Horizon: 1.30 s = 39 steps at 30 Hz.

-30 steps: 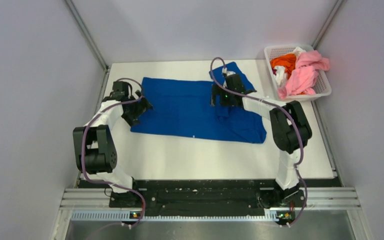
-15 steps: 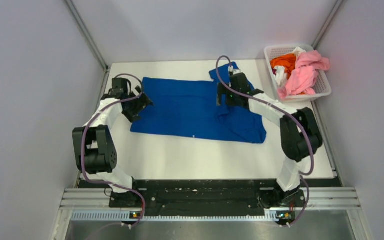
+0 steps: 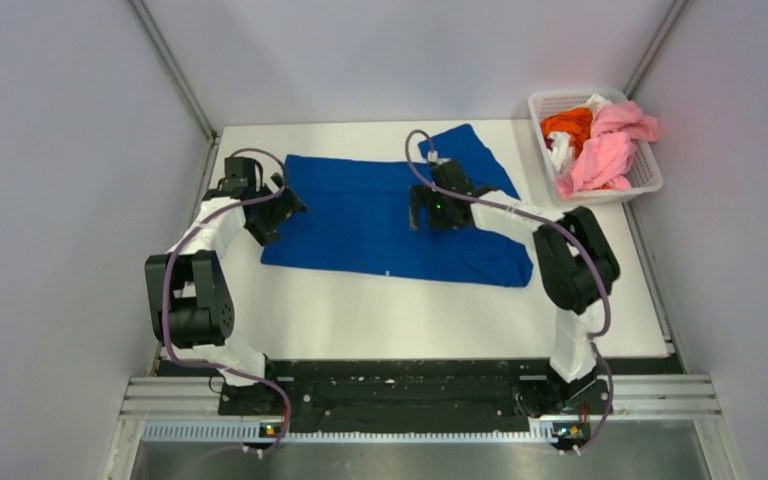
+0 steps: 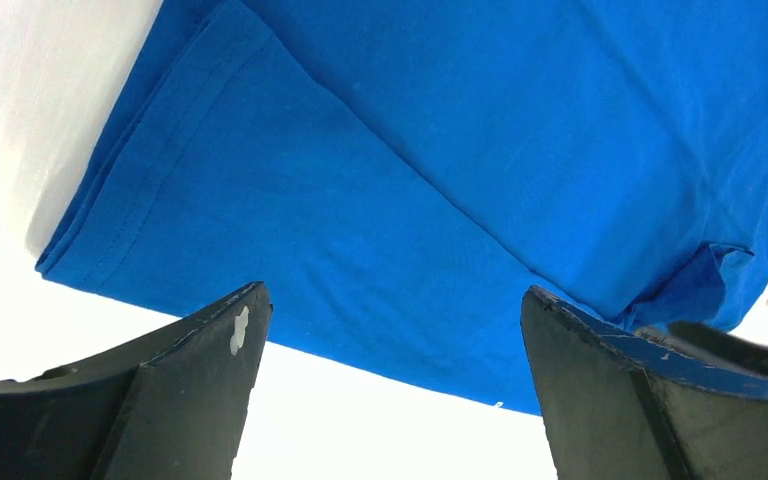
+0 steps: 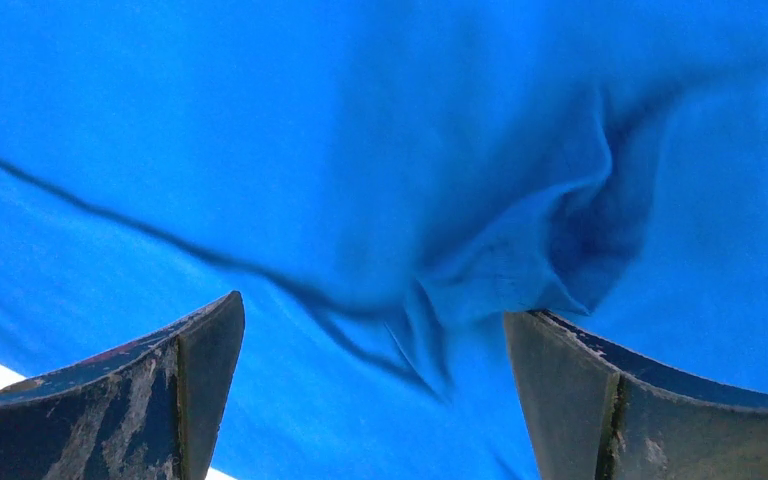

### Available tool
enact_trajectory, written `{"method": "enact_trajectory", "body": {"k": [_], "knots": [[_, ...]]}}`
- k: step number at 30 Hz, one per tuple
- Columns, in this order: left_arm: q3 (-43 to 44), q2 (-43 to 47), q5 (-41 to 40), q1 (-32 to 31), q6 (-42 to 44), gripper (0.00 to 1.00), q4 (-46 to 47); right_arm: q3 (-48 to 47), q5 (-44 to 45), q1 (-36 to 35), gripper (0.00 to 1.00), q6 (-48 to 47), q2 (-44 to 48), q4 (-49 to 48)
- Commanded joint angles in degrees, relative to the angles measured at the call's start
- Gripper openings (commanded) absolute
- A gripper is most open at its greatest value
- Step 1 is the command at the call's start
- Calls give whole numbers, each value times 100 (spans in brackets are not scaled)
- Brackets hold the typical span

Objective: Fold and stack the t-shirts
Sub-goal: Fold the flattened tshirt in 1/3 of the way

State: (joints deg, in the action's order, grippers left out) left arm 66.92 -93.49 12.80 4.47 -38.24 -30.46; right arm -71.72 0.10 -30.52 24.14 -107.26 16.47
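A royal blue t-shirt lies spread flat across the middle of the white table, one sleeve sticking out at the far right. My left gripper hovers at the shirt's left hem, jaws wide open and empty; in its wrist view the blue cloth and its hemmed corner fill the frame above the open fingers. My right gripper hangs open over the shirt's right half, above a bunched fold, gripping nothing. Pink, orange and white t-shirts sit heaped in the basket.
A white plastic lattice basket stands at the table's far right corner. Grey enclosure walls close in on both sides and behind. Bare white tabletop stretches between the shirt and the arm bases.
My right gripper has moved over the shirt, mostly toward the table's near edge, still open. The left gripper has stayed at the left hem.
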Motion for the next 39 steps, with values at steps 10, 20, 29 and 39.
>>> {"method": "enact_trajectory", "body": {"k": [10,20,29,39], "knots": [[294,-208,214,13,162,99,241,-1299,792,-235,99,-131,-389,276],[377,-1172,432,-69,11,99,706,1164,1095,-197,99,292,941,124],[-734,-873,-130,-131,52,99,400,2006,1169,-191,99,559,1409,105],[-3170,1316,-508,-419,-436,99,302,3313,1046,-215,99,741,2735,231]]}}
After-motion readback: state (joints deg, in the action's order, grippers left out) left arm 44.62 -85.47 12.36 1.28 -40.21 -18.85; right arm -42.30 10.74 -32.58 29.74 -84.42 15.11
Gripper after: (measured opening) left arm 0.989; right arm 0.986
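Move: The spread blue t-shirt's middle lies about 22 cm to the left hand's right, level with it and roughly 7 cm down; its near-left corner is some 5 cm left, 9 cm back and equally low. From the right hand, that middle is about 8 cm left, level and some 3 cm below. Equally low, the near-right corner lies 20 cm right and 15 cm back, the far sleeve 5 cm right and 13 cm ahead. Keep both grippers wide open. Lower the left fingertips about 6 cm onto the t-shirt's left part, edging slightly forward, then drag it straight back about 9 cm. Swing the right hand forward-left and up first, then reverse, sweeping back and right and down onto the shirt's right half, and drag on back-right, ending turned some 10 degrees clockwise. ##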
